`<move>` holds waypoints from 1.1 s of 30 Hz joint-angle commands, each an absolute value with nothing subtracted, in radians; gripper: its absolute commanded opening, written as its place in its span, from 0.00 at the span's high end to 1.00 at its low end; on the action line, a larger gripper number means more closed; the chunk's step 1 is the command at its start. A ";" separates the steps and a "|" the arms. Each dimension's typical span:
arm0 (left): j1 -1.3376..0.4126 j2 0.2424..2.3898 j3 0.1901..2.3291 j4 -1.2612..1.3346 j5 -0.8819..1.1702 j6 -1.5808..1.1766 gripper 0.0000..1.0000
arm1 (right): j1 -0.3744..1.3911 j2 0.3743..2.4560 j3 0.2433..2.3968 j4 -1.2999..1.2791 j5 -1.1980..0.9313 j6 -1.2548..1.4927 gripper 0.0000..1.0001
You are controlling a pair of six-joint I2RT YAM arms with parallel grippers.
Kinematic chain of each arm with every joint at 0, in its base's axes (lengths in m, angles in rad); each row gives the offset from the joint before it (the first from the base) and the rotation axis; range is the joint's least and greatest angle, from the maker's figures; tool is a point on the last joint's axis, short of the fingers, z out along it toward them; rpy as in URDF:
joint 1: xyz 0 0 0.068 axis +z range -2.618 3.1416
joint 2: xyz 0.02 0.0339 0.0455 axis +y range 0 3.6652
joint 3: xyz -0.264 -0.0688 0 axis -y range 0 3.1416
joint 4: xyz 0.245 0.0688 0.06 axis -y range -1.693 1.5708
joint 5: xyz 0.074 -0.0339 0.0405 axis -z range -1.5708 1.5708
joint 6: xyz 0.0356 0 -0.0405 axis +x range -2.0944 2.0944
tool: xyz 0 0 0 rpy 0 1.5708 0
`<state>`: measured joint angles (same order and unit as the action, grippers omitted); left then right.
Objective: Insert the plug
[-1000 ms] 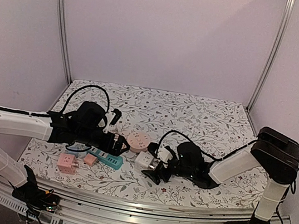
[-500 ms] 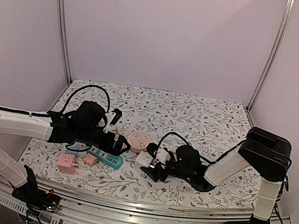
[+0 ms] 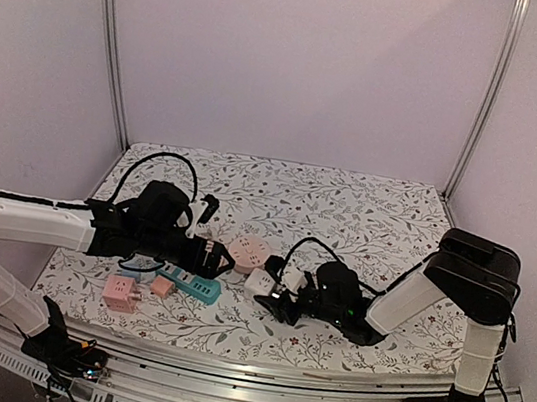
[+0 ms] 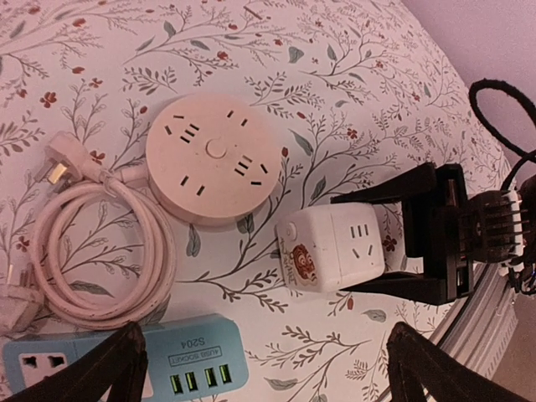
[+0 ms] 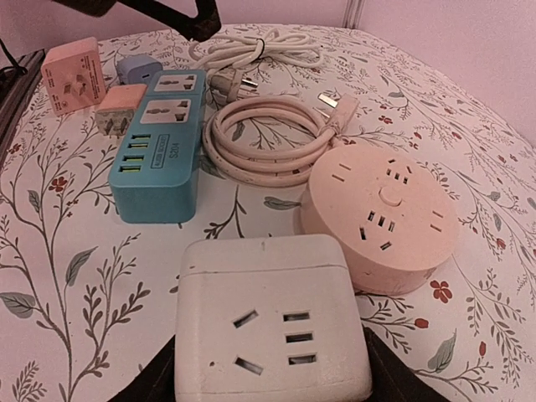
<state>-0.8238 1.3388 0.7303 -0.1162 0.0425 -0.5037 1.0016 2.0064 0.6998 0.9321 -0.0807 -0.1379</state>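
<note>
My right gripper (image 3: 274, 298) (image 5: 272, 368) is low on the table, its black fingers pressed on both sides of a white cube socket (image 5: 268, 285) (image 4: 331, 251) (image 3: 258, 282). The cube's slotted face is turned toward the right wrist camera. A pink cord's plug (image 5: 335, 105) (image 4: 57, 167) and a white plug (image 5: 230, 81) lie loose on the cloth, with nothing holding them. My left gripper (image 4: 268, 377) (image 3: 202, 254) hovers wide open over the blue power strip (image 4: 126, 360) (image 5: 159, 159), holding nothing.
A round pink socket (image 4: 213, 159) (image 5: 381, 213) with a coiled cord (image 5: 268, 146) sits just beyond the cube. A pink cube adapter (image 5: 74, 74), a small pink plug adapter (image 5: 117, 109) and a small blue one (image 5: 134, 69) lie by the strip's far end.
My right gripper has slid left up to the white cube socket and its jaws have narrowed onto it. The left arm has stayed put and open.
</note>
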 commanded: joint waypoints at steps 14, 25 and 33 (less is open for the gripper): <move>-0.782 1.298 0.707 -0.110 0.058 -0.494 0.01 | 1.008 1.789 0.678 0.775 0.011 -0.118 1.00; -0.758 1.272 0.735 -0.106 0.152 -0.496 0.01 | 1.002 1.659 0.654 0.806 -0.025 -0.168 1.00; -0.741 1.278 0.828 -0.120 0.318 -0.521 0.01 | 0.984 1.599 0.667 0.839 -0.121 -0.235 1.00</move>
<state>-0.7601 1.2865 0.7647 -0.1211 0.2058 -0.5076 0.9939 1.6527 0.6586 0.7864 -0.0589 -0.1913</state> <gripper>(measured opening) 0.992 0.603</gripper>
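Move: The white cube socket already sits between the right hand's fingers, its middle about 1 cm ahead and 2 cm left. From that hand the pink round socket stands roughly 7 cm ahead and 5 cm left, the teal power strip some 16 cm left and 1 cm back, both slightly lower. From the empty left hand the white cube lies about 9 cm right, 1 cm ahead and 8 cm below. Right hand keeps gripping the white cube and lifts it about 11 cm; open left hand rises some 3 cm. ##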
